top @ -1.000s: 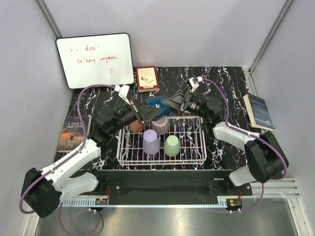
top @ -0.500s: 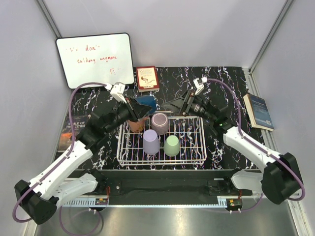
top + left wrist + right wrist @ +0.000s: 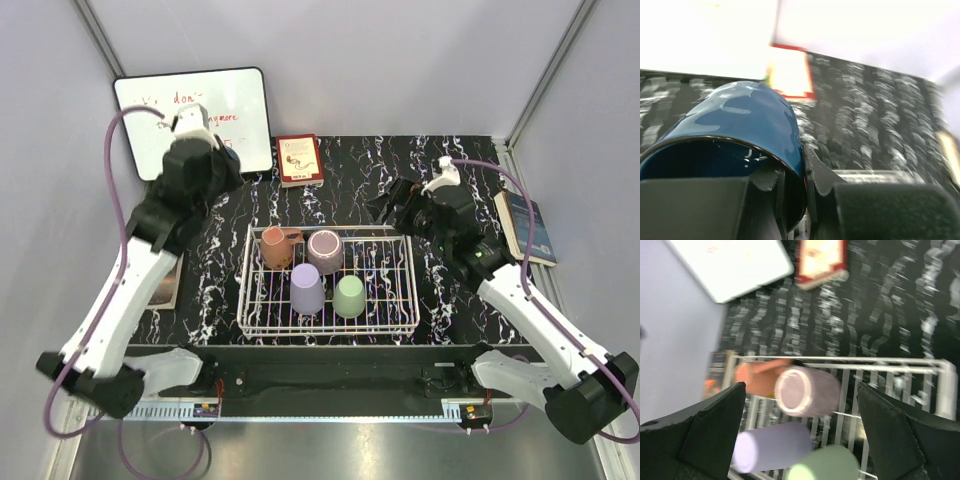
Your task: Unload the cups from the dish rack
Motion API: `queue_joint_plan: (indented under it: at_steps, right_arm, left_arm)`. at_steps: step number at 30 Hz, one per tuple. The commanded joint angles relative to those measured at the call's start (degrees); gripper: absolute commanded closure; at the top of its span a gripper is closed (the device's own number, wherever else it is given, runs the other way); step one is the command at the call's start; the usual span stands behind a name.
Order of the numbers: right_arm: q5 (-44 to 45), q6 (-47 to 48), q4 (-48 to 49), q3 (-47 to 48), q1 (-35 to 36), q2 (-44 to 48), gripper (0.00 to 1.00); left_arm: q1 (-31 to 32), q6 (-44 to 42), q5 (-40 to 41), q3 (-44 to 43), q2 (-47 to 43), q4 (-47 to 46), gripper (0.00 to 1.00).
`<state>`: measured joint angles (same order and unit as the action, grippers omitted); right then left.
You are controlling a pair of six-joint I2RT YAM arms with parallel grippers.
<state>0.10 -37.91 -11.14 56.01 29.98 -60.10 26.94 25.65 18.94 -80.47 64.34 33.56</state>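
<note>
The white wire dish rack holds several cups: terracotta, mauve, lavender and light green. My left gripper is shut on the rim of a dark blue cup, one finger inside and one outside. It is held high by the whiteboard, and the left wrist hides the cup from above. My right gripper hangs open above the rack's back right corner. In the right wrist view the mauve cup lies between the spread fingers, well below them.
A whiteboard leans at the back left, with a red book beside it. Another book lies at the right edge, and one lies at the left, partly under the arm. The rack rim runs below the right gripper.
The left arm has carried the blue cup up and away from the rack toward the whiteboard. The right gripper has drawn back to the right and opened wider.
</note>
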Motion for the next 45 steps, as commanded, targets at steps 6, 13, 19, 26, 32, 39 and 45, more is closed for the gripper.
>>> queue_joint_plan:
  at_steps: [6,13,19,26,32,39,45]
  right_arm:
    - [16.1,2.8,-14.9,1.0,-0.2,-2.2,0.00]
    - [17.1,4.8,-15.2,-1.4,-0.2,-2.7,0.00]
    - [14.4,5.0,-14.4,-1.6,-0.1,-4.9,0.00]
    - [14.1,5.3,-13.6,-2.0,-0.1,-6.9,0.00]
    - [13.2,4.7,-13.3,-1.4,-0.1,-8.9,0.00]
    - [12.7,4.5,-12.9,-0.1,-0.1,-11.0,0.00]
    - [12.2,4.5,-12.3,0.5,-0.1,-12.3,0.00]
  left_arm:
    - [-13.4,-1.7,1.9,-17.8,27.6,10.1,1.00]
    - [-17.3,0.2,-4.3,-27.6,42.5,12.1,1.00]
    - [-18.9,0.7,-6.5,-31.0,50.9,12.1,1.00]
    - [-20.3,1.2,-8.7,-30.5,56.9,12.0,1.00]
    - [-21.7,2.1,-11.6,-30.7,60.8,11.9,1.00]
    - [-21.9,2.2,-12.8,-31.6,62.9,12.3,1.00]
    - [-21.9,2.6,-11.9,-31.0,61.0,12.4,0.84]
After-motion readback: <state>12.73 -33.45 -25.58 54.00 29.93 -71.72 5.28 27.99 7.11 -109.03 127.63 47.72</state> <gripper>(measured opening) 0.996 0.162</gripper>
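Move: The left hand holds the blue cup by its rim. Its set-down spot on the bare table is about 17 cm ahead, 8 cm left and 33 cm down; the orange mug is 2 cm ahead and 8 cm right, the red book 36 cm ahead and 13 cm right. From the empty right hand the pink cup is roughly 2 cm ahead, 12 cm left and 23 cm down, the green cup 12 cm back and 6 cm left. Still pinching the blue cup's rim, the left hand swings forward and left, then sinks almost straight, some 31 cm down in all, to the table beyond the rack's back-left corner, tipping its fingers about 50 degrees downward and keeping them closed. The right hand, wide open, drops about 14 cm and drifts right above the rack's right rear, tilting down. ##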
